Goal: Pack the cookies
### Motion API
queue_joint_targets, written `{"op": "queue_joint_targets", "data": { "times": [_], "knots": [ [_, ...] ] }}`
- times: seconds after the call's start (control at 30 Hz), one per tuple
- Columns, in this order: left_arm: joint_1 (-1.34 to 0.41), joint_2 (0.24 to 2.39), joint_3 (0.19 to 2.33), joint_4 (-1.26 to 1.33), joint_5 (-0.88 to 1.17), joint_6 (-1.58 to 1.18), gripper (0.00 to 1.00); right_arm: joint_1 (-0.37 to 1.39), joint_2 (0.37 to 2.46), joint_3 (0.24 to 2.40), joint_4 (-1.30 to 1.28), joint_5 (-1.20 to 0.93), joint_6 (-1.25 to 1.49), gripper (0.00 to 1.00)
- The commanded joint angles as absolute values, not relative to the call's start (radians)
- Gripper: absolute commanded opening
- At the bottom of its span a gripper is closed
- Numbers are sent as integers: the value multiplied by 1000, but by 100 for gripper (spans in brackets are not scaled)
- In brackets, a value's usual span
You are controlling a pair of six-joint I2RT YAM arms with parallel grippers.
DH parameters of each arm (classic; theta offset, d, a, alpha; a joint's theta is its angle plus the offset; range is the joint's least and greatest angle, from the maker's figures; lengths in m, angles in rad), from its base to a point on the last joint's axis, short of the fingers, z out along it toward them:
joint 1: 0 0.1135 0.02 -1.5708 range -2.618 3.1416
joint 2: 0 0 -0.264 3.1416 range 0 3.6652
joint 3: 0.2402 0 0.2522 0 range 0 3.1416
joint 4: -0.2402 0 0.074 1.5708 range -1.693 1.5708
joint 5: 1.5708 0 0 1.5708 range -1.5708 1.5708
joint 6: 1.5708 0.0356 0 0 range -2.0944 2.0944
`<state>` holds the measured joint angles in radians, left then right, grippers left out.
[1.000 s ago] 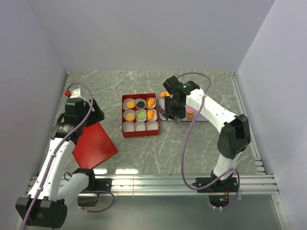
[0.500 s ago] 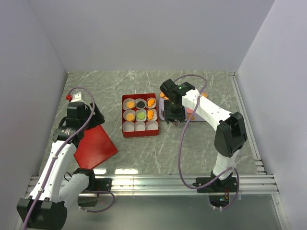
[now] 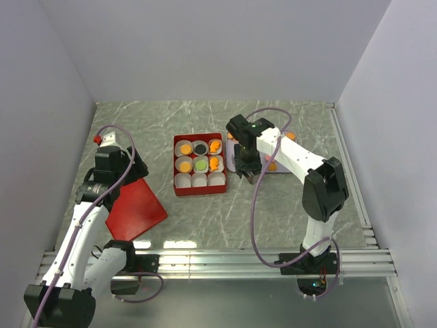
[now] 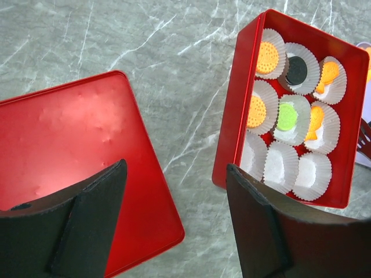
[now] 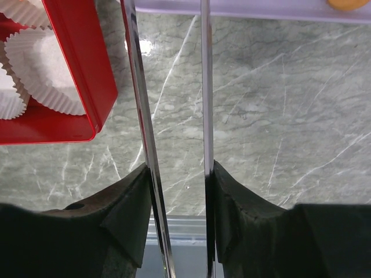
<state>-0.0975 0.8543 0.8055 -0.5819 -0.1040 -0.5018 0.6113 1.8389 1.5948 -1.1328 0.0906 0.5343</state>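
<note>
The cookies (image 3: pixel 199 164) lie in white paper cups inside the red box (image 3: pixel 176 164): orange, black and green discs (image 4: pixel 287 116) and orange fish shapes fill the two far rows. The near row of cups (image 4: pixel 281 168) holds nothing. More orange cookies (image 3: pixel 272 165) sit on the lavender tray (image 3: pixel 283 168). My right gripper (image 3: pixel 246 174) hangs over the table between box and tray, shut on thin metal tongs (image 5: pixel 206 87). The blades stand apart with only table showing between them, and their tips run out of the right wrist view. My left gripper (image 4: pixel 174 174) is open between the red lid (image 4: pixel 75 139) and the box.
The red lid (image 3: pixel 134 207) lies flat left of the box, near the left arm. In the right wrist view the box corner (image 5: pixel 75 52) is at upper left. The tray edge (image 5: pixel 261 7) with an orange cookie (image 5: pixel 348 3) runs along the top.
My right gripper has barely moved, and its tongs have narrowed. The left arm has barely shifted.
</note>
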Motion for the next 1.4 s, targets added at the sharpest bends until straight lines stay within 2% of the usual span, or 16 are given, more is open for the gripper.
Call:
{"op": "queue_joint_targets", "data": {
  "times": [0.0, 0.37, 0.7, 0.87, 1.07, 1.37],
  "knots": [
    [-94, 834, 805, -540, -124, -503, 74, 618, 1833, 1592, -1111, 121, 525, 45],
    [-94, 851, 804, -540, -117, -492, 73, 618, 1772, 1718, -1196, 201, 492, 40],
    [-94, 897, 795, -523, -51, -477, 73, 715, 1684, 1876, -1239, 109, 420, 39],
    [-94, 900, 792, -515, -40, -474, 73, 824, 1707, 1951, -1236, 45, 402, 39],
    [-94, 902, 793, -522, -43, -474, 72, 939, 1743, 1922, -1170, -29, 428, 39],
    [-141, 874, 792, -531, -84, -486, 72, 1026, 1868, 1973, -1177, -11, 466, 39]
  ]
}}
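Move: Some 22 cm to the left of the right hand, level with it and about 8 cm lower, is the empty front-left cup of the red box. The black cookie on the tray, at the tips of the tongs this hand already holds, lies about 4 cm left and 6 cm ahead. The empty middle front cup is 17 cm left and level; the green cookie 16 cm left, 5 cm ahead. From the left hand the front-left cup is about 12 cm right, level, 15 cm below. Lifting the black cookie off the tray in the tongs, the right hand rises about 13 cm, then swings left and back over the red box and sinks some 4 cm towards the front-left cup, ending about 15 cm left and 9 cm back. The wrist turns roughly 30 degrees counter-clockwise while the fingers keep squeezing the tongs. ##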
